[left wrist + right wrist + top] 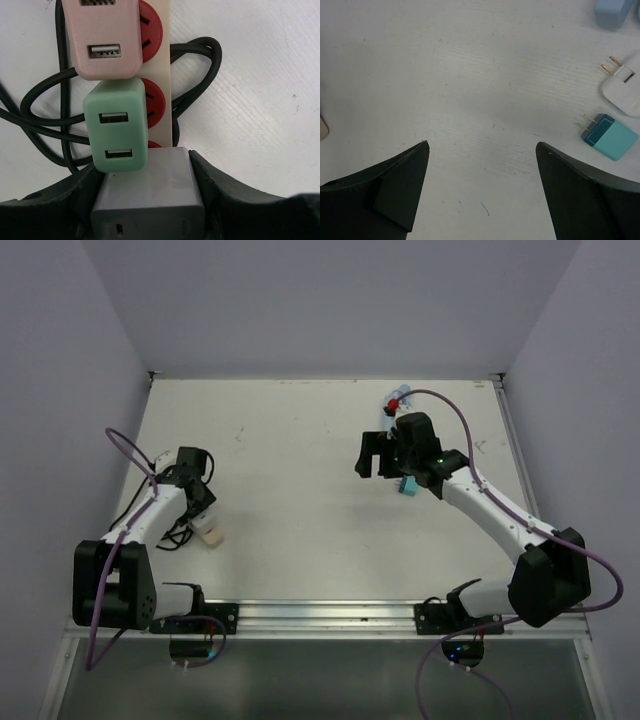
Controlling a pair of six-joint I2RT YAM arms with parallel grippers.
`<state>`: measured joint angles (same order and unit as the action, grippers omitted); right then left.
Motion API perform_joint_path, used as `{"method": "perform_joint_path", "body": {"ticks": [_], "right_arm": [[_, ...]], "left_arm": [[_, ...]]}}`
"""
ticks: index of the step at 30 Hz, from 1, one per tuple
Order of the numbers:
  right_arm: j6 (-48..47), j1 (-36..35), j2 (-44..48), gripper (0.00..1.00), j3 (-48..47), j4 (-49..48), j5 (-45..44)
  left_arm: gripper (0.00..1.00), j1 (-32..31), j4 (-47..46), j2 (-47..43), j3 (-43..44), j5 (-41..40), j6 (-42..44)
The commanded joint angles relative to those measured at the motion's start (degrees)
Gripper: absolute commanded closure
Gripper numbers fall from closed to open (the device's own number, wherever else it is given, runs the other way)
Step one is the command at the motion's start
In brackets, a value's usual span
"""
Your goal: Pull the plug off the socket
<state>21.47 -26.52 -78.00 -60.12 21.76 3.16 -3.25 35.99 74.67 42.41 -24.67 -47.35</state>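
A cream power strip [160,65] with red sockets lies on the white table, with its black cable [40,107] coiled beside it. Three plugs sit in it in a row: a pink one [102,37], a green one [116,125] and a grey one [150,195] nearest the camera. My left gripper [145,165] is shut on the grey plug, a finger against each side. In the top view my left gripper [203,512] is at the table's left over the strip [212,534]. My right gripper [482,147] is open and empty above bare table; it also shows in the top view [383,455].
Loose plugs lie to the right of my right gripper: a teal one [612,137], a white one [625,90] and a blue one [611,11] at the frame's top edge. The teal one [407,486] also shows under the right arm. Walls enclose the table.
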Motion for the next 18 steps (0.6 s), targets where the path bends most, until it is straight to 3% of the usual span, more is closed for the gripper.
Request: {"method": "perform_joint_path", "body": {"ticks": [1, 5, 11, 18], "right_arm": [[0.23, 0.16, 2.23, 0.08, 0.79, -1.46, 0.01], [0.32, 0.07, 2.85, 0.09, 1.67, -1.54, -0.08], [0.50, 0.16, 4.26, 0.09, 2.63, -1.11, -0.78], [-0.12, 0.07, 6.98, 0.09, 3.60, 0.21, -2.80]], "left_arm": [[0.58, -0.18, -2.50, -0.32, 2.14, 5.24, 0.33], [0.64, -5.43, -1.27, 0.21, 5.48, 6.12, -0.90], [0.65, -15.46, 2.33, 3.63, 14.62, 4.10, -4.06], [0.68, -22.50, 2.69, 9.33, 21.83, 4.54, -5.47]]}}
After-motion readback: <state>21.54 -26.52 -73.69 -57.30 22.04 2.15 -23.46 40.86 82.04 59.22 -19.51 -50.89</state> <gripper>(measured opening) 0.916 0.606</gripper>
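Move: The left gripper already pinches the grey plug in the beige socket strip. The clear table it heads for lies about 15 cm to its right and 5 cm ahead, some 4 cm below. On the strip, the green plug sits about 3 cm ahead and 4 cm left of this hand, the white plug about 5 cm back and 4 cm right. From the right gripper that clear patch is some 35 cm left, 3 cm back and 16 cm below. Keep the left fingers shut on the grey plug and swing it, strip and all, to the right by about 13 cm towards the clear table, starting nearly level, then going forward and lifting about 5 cm as well. Turn the wrist roughly 20 degrees clockwise on the way. ##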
